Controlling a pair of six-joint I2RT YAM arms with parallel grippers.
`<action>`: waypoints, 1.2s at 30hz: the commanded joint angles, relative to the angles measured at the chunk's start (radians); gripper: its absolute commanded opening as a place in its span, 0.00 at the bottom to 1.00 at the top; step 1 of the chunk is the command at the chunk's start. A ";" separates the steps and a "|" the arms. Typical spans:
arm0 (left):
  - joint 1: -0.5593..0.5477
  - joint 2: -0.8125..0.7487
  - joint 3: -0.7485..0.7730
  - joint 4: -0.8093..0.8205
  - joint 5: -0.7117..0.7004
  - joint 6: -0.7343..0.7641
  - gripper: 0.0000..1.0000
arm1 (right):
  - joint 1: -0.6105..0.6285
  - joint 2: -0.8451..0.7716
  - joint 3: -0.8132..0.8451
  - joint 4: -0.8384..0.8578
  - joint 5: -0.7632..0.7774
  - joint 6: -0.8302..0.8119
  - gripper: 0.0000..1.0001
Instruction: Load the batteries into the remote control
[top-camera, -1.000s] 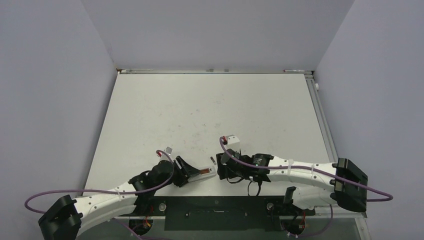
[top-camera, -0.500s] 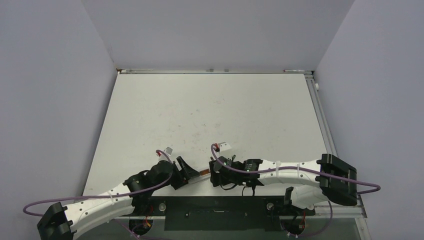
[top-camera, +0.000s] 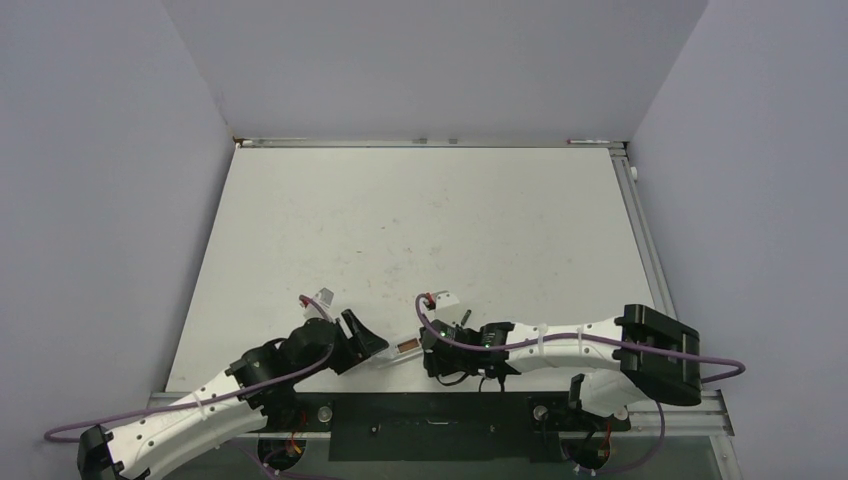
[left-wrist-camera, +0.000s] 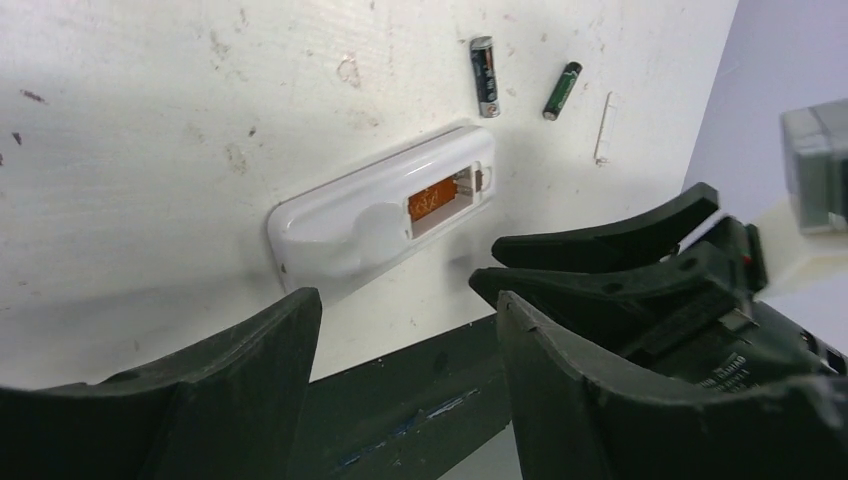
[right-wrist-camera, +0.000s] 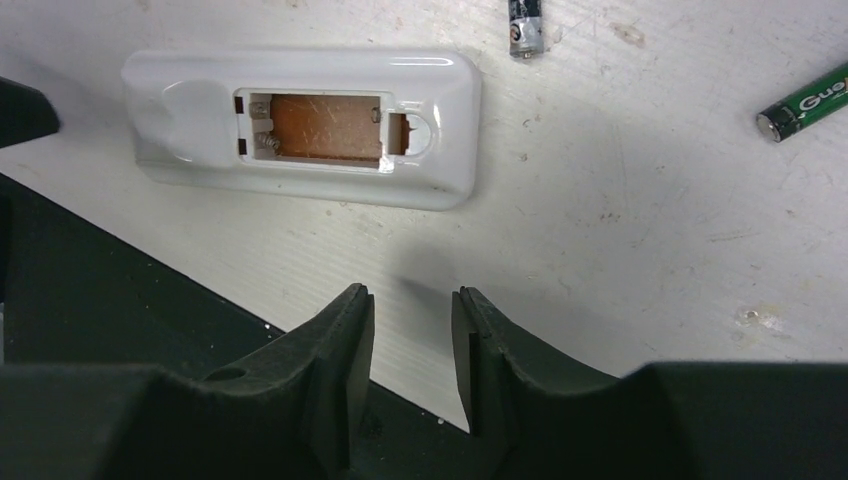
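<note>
The white remote control (top-camera: 407, 347) lies face down by the table's near edge, its orange battery bay (right-wrist-camera: 312, 127) uncovered and holding nothing. Two batteries lie just beyond it on the table: a dark one (left-wrist-camera: 484, 75) and a green one (left-wrist-camera: 562, 90), which the right wrist view shows as the dark battery (right-wrist-camera: 526, 25) and the green battery (right-wrist-camera: 805, 103). My left gripper (left-wrist-camera: 405, 300) is open at the remote control's (left-wrist-camera: 380, 215) left end, apart from it. My right gripper (right-wrist-camera: 411, 295) stands on the near side of the remote control (right-wrist-camera: 300, 125), its jaws narrowly open with nothing between them.
A dark metal strip (right-wrist-camera: 100, 290) runs along the table's near edge right under both grippers. A thin white sliver (left-wrist-camera: 603, 128) lies beyond the green battery. The right gripper's fingers (left-wrist-camera: 600, 245) sit close beside my left gripper. Grey walls enclose the table.
The right arm has swung left and nearer, up to the remote, and its jaws have narrowed. The left jaws have widened and drawn back slightly from the remote's end.
</note>
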 joint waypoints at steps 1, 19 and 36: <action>-0.003 0.022 0.099 -0.072 -0.090 0.054 0.57 | 0.010 0.022 -0.007 0.040 0.047 0.017 0.31; 0.182 0.319 0.152 0.117 0.010 0.288 0.00 | 0.001 0.097 -0.002 0.100 0.069 0.027 0.09; 0.240 0.586 0.107 0.351 0.202 0.374 0.00 | -0.051 0.162 0.028 0.129 0.098 0.011 0.09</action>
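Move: The white remote lies compartment-up in front of the right hand's half-closed fingers: its middle is about 2 cm ahead, 5 cm left and 2 cm below. A dark battery sits some 8 cm straight ahead of that hand, and a green battery about 10 cm ahead and 8 cm right. From the open left hand, the remote's middle is roughly 3 cm ahead, 6 cm right and 6 cm down, the dark battery about 9 cm ahead and 11 cm right. The right fingertips come against the remote's near long side by its right end: nearly closed, they first sink about 2 cm, then push forward with some left, about 3 cm. The left hand meanwhile shuts its fingers while lifting slightly, reaches forward, then lowers some 6 cm from its peak, easing back right, to the far side of the remote's left half, its left side rolling up about 15 degrees. ##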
